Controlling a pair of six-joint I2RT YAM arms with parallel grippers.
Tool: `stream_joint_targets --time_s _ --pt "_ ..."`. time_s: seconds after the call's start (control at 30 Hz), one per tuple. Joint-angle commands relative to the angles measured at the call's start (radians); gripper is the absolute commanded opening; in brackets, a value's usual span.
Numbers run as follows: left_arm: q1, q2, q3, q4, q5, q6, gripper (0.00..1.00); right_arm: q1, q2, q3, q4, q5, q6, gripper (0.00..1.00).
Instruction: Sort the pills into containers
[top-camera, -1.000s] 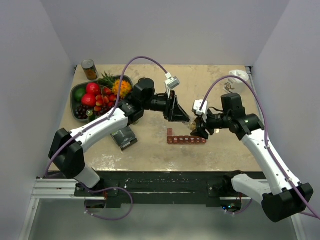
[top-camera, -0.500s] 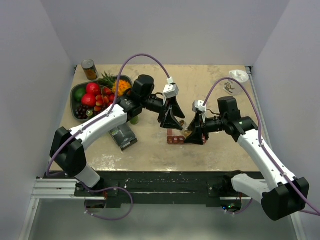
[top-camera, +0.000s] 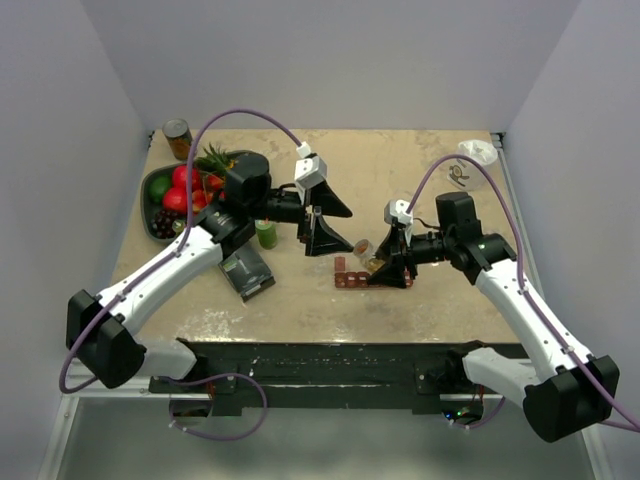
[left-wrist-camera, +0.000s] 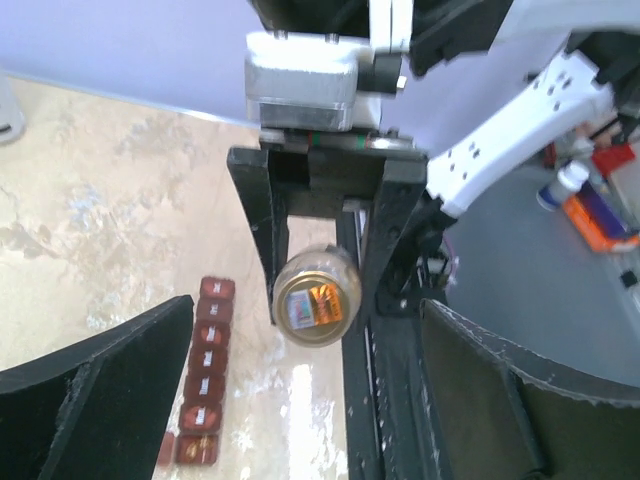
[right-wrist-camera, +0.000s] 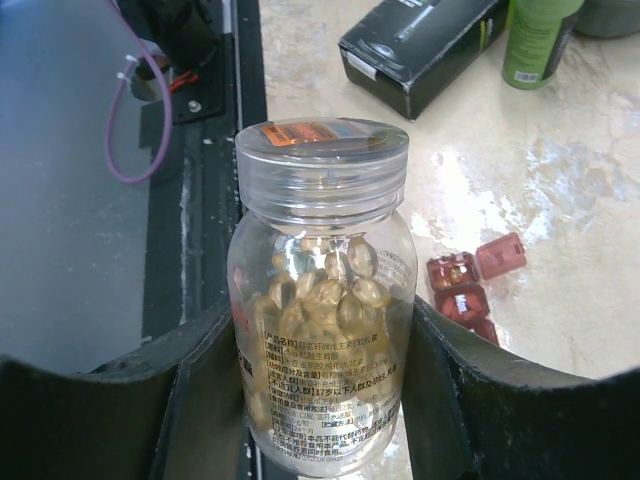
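My right gripper is shut on a clear bottle with its clear lid on. Golden pills lie in the bottle. In the top view the bottle lies tilted above the left end of the dark red containers. The end compartment's lid stands open, and something golden lies in that compartment. My left gripper is wide open, just left of the bottle and apart from it. In the left wrist view the lid faces me, and the containers lie below on the left.
A grey fruit bowl and a can stand at the back left. A green bottle and a black box sit under my left arm. A white object lies at the back right corner.
My left gripper has let go of the bottle's lid, opened wide and drawn back to the left. My right gripper has turned the bottle and moved it a little toward the containers' left end.
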Motion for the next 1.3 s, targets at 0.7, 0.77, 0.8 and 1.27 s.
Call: stream_joint_targets --time_s 0.7,0.77,0.8,1.27 --pt "-0.123 0.055 0.027 -0.094 -0.344 -0.081 0.98 0.001 -0.025 0.042 -0.01 0.088 -0.07 0.0" --pt "-0.123 0.06 0.025 -0.106 -0.352 -0.071 0.98 0.002 -0.026 0.044 -0.01 0.088 -0.072 0.0" --pt "-0.123 0.061 0.027 -0.11 -0.355 -0.069 0.97 0.002 -0.026 0.042 -0.011 0.087 -0.07 0.0" --pt "-0.059 0.046 -0.059 -0.146 -0.354 -0.023 0.96 0.001 -0.031 0.058 -0.022 0.07 -0.069 0.0"
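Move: The lid of the pill bottle lies about 5 cm to the right of my open left hand and some 6 cm below it, with no clear offset forward or back. The pill organizer is on the table about 5 cm ahead of that hand, 9 cm to its right and 20 cm down; its open flap is some 8 cm ahead, about straight in line. From my right hand, which holds the bottle, the lid is about 4 cm left, 4 cm up and 1 cm ahead. I lift my left hand a touch, under 2 cm, then turn back and lower it about 8 cm while sliding it a few centimetres right to the bottle's lid, fingers wide open. On the way its fingertips swing counter-clockwise and tip down, each by 10 to 15 degrees, until they stand either side of the lid. My right hand keeps its grip on the bottle and eases about 2 cm, mostly forward. ##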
